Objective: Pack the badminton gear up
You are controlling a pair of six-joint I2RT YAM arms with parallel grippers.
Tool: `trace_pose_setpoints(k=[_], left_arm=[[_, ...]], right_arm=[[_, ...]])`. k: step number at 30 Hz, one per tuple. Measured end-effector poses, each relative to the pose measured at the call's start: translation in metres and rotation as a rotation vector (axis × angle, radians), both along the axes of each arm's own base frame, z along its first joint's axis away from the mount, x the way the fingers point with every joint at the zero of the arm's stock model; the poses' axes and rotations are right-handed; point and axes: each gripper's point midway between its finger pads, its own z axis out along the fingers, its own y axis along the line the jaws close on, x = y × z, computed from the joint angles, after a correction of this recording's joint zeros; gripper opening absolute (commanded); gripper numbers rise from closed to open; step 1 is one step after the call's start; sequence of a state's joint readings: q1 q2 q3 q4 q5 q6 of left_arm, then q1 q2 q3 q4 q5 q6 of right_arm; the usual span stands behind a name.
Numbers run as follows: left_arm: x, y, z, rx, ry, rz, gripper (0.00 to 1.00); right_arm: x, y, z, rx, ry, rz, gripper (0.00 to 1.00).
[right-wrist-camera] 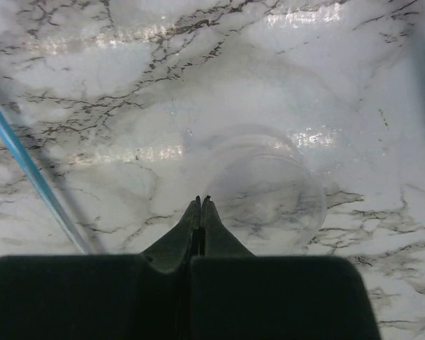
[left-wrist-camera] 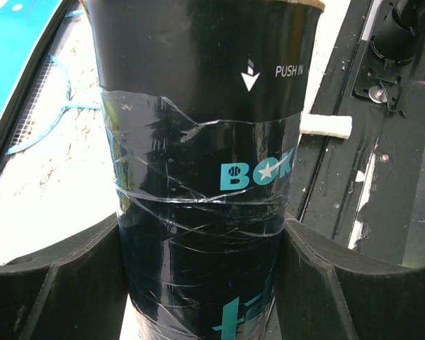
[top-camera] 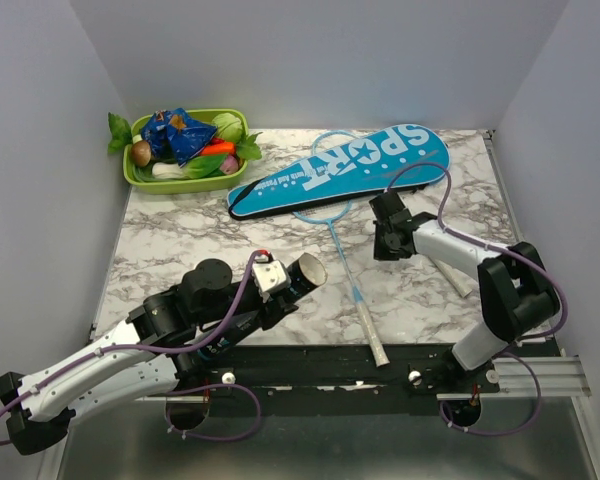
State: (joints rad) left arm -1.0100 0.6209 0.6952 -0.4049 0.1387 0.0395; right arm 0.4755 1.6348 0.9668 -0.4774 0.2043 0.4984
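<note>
My left gripper (top-camera: 296, 277) (left-wrist-camera: 202, 241) grips the dark tube (top-camera: 308, 270) (left-wrist-camera: 198, 142), one finger against each side; its open end points to the right. A thin light-blue racket (top-camera: 346, 262) lies mid-table, its head partly under the blue "SPORT" cover (top-camera: 345, 168) and its white butt (top-camera: 377, 345) near the front edge. A second white butt (top-camera: 452, 277) shows under the right arm. My right gripper (top-camera: 383, 250) (right-wrist-camera: 200, 200) points down at the table, jaws together on the left rim of a clear round lid (right-wrist-camera: 269, 202). No shuttlecock shows.
A green tray (top-camera: 140, 178) of toy vegetables stands at the back left. The racket's blue shaft (right-wrist-camera: 28, 166) runs left of my right fingers. A black rail (top-camera: 320, 365) borders the near table edge. White walls close in the table on three sides.
</note>
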Motion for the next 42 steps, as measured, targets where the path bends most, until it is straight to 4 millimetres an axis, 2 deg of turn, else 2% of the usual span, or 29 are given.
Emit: trace_pose_setpoints(k=[4, 10, 17, 24, 28, 34, 42], left_arm=[[0.0, -0.001, -0.002, 0.005, 0.003, 0.0, 0.0], [0.0, -0.005, -0.006, 0.018, 0.017, -0.015, 0.0], [-0.002, -0.01, -0.012, 0.034, 0.037, -0.04, 0.0], [-0.004, -0.015, -0.017, 0.046, 0.051, -0.064, 0.0], [-0.006, -0.015, -0.017, 0.045, 0.055, -0.077, 0.0], [-0.008, -0.016, -0.016, 0.042, 0.056, -0.085, 0.0], [-0.011, -0.015, -0.011, 0.022, 0.049, -0.097, 0.0]], right_arm=[[0.002, 0.004, 0.033, 0.045, -0.064, 0.02, 0.0], [-0.003, 0.031, 0.115, 0.238, -0.213, 0.159, 0.01], [-0.058, 0.07, 0.199, 0.536, -0.296, 0.445, 0.0], [-0.117, 0.094, 0.272, 0.746, -0.353, 0.728, 0.0], [-0.147, 0.108, 0.289, 0.818, -0.331, 0.859, 0.01], [-0.178, 0.13, 0.285, 0.856, -0.25, 0.977, 0.01], [-0.19, 0.145, 0.286, 0.884, -0.22, 1.021, 0.01]])
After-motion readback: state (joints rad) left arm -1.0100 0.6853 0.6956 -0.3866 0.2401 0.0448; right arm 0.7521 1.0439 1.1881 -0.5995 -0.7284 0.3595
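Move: The right hand has the clear lid pinched at its rim, just off the table. The tube's open mouth lies about 19 cm to its left, 15 cm back and 29 cm up. From the same hand, the near racket's handle is about 20 cm back and 3 cm left; the far racket's handle is 18 cm right and 5 cm back. From the left hand, holding the tube, the lid lies 18 cm ahead, 26 cm right and 20 cm down. Right hand lifts the pinched lid 29 cm, back and left, rolling to face the tube; left hand dips slightly. ##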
